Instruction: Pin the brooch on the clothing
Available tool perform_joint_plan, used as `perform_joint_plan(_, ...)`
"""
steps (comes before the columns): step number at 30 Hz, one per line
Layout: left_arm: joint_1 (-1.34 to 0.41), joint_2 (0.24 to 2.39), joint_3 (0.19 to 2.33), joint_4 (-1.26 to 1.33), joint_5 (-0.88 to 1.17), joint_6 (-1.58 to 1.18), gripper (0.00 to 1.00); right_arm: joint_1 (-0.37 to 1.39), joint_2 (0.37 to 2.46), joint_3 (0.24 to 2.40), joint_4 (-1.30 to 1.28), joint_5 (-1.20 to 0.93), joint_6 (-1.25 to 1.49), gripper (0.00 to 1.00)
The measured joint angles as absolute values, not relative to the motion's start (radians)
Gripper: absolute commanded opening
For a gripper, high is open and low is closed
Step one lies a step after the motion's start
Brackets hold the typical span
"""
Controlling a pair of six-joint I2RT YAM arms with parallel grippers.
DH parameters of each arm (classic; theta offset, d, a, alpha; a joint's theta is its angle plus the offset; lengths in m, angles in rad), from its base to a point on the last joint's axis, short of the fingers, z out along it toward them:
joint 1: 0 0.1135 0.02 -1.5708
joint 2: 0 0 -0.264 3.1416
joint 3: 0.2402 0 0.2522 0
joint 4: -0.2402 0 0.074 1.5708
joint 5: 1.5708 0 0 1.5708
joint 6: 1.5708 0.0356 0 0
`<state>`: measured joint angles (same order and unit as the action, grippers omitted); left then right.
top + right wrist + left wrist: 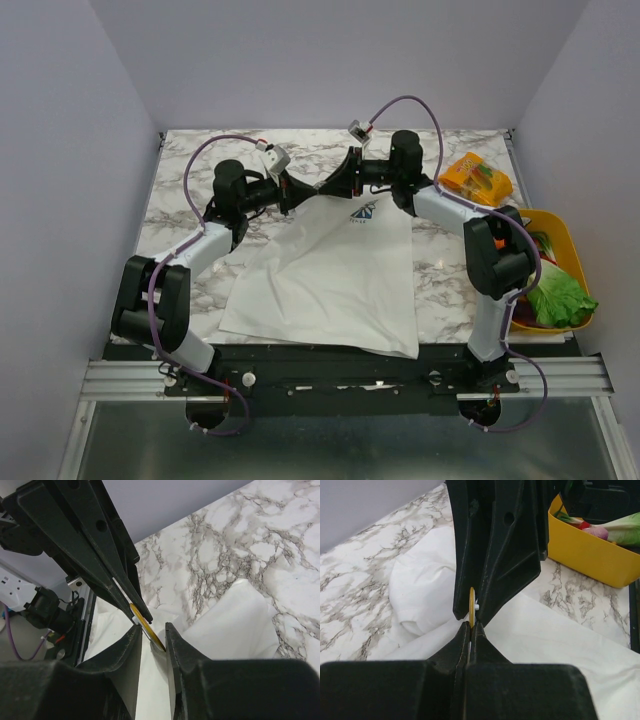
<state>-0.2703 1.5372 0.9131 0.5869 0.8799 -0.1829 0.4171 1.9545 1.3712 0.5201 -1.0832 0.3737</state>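
The white T-shirt lies flat on the marble table, its blue emblem near the upper edge. Both grippers meet tip to tip just left of that emblem. The brooch is a small gold disc seen edge-on. My left gripper is shut on its near edge. In the right wrist view the brooch sits slanted between the fingers of my right gripper, above the white cloth. From above, the brooch is a small light speck between the left gripper and the right gripper.
A yellow bin with lettuce and other vegetables stands at the right edge, also in the left wrist view as the yellow bin. An orange snack packet lies behind it. A bunched shirt sleeve rises left of the grippers.
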Motion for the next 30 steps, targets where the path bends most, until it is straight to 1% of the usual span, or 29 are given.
perform_joint_plan(2, -0.271, 1.536, 0.913, 0.585, 0.880, -0.179, 0.00, 0.417, 1.954, 1.374, 0.517, -1.095, 0.363, 0.48)
perform_joint_plan(3, -0.271, 1.535, 0.913, 0.585, 0.880, -0.176, 0.00, 0.417, 1.954, 1.374, 0.514, -1.103, 0.357, 0.55)
perform_joint_plan(6, -0.275, 1.533, 0.913, 0.575, 0.880, -0.168, 0.00, 0.417, 1.954, 1.374, 0.491, -1.122, 0.323, 0.64)
perform_joint_plan(9, -0.277, 1.532, 0.913, 0.570, 0.880, -0.161, 0.00, 0.417, 1.953, 1.375, 0.431, -1.145, 0.258, 0.68)
perform_joint_plan(12, -0.277, 1.531, 0.913, 0.564, 0.880, -0.154, 0.00, 0.413, 1.943, 1.375, 0.343, -1.160, 0.177, 0.69)
perform_joint_plan(16, -0.277, 1.531, 0.913, 0.558, 0.893, -0.142, 0.00, 0.384, 1.908, 1.373, 0.287, -1.195, 0.115, 0.69)
perform_joint_plan(20, -0.277, 1.528, 0.910, 0.568, 0.917, -0.136, 0.00, 0.357, 1.871, 1.374, 0.286, -1.228, 0.099, 0.68)
perform_joint_plan(26, -0.277, 1.522, 0.899, 0.601, 0.958, -0.134, 0.00, 0.358, 1.879, 1.409, 0.266, -1.274, 0.109, 0.66)
perform_joint_plan(30, -0.277, 1.522, 0.889, 0.628, 0.980, -0.139, 0.00, 0.368, 1.888, 1.435, 0.236, -1.280, 0.099, 0.62)
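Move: The brooch is already held edge-on in the left fingertips, its middle about 1 cm ahead and 2 cm right of the left hand, level with it. From the right hand that middle lies about 1 cm back and 1 cm left, level, between or just beyond its part-open fingers. The raised shirt fold hangs some 3 cm directly below the brooch, and the flower print lies about 4 cm back and 10 cm right of the right hand, roughly 12 cm lower. Open the right fingers wide to free them from the brooch's pin side, sliding the hand back and dipping nearly 2 cm, then pull right about 3 cm and rise almost 4 cm, easing slightly left again at the end with the fingers tipping a little. Keep the left grip shut on the brooch and draw it back some 2 cm. ##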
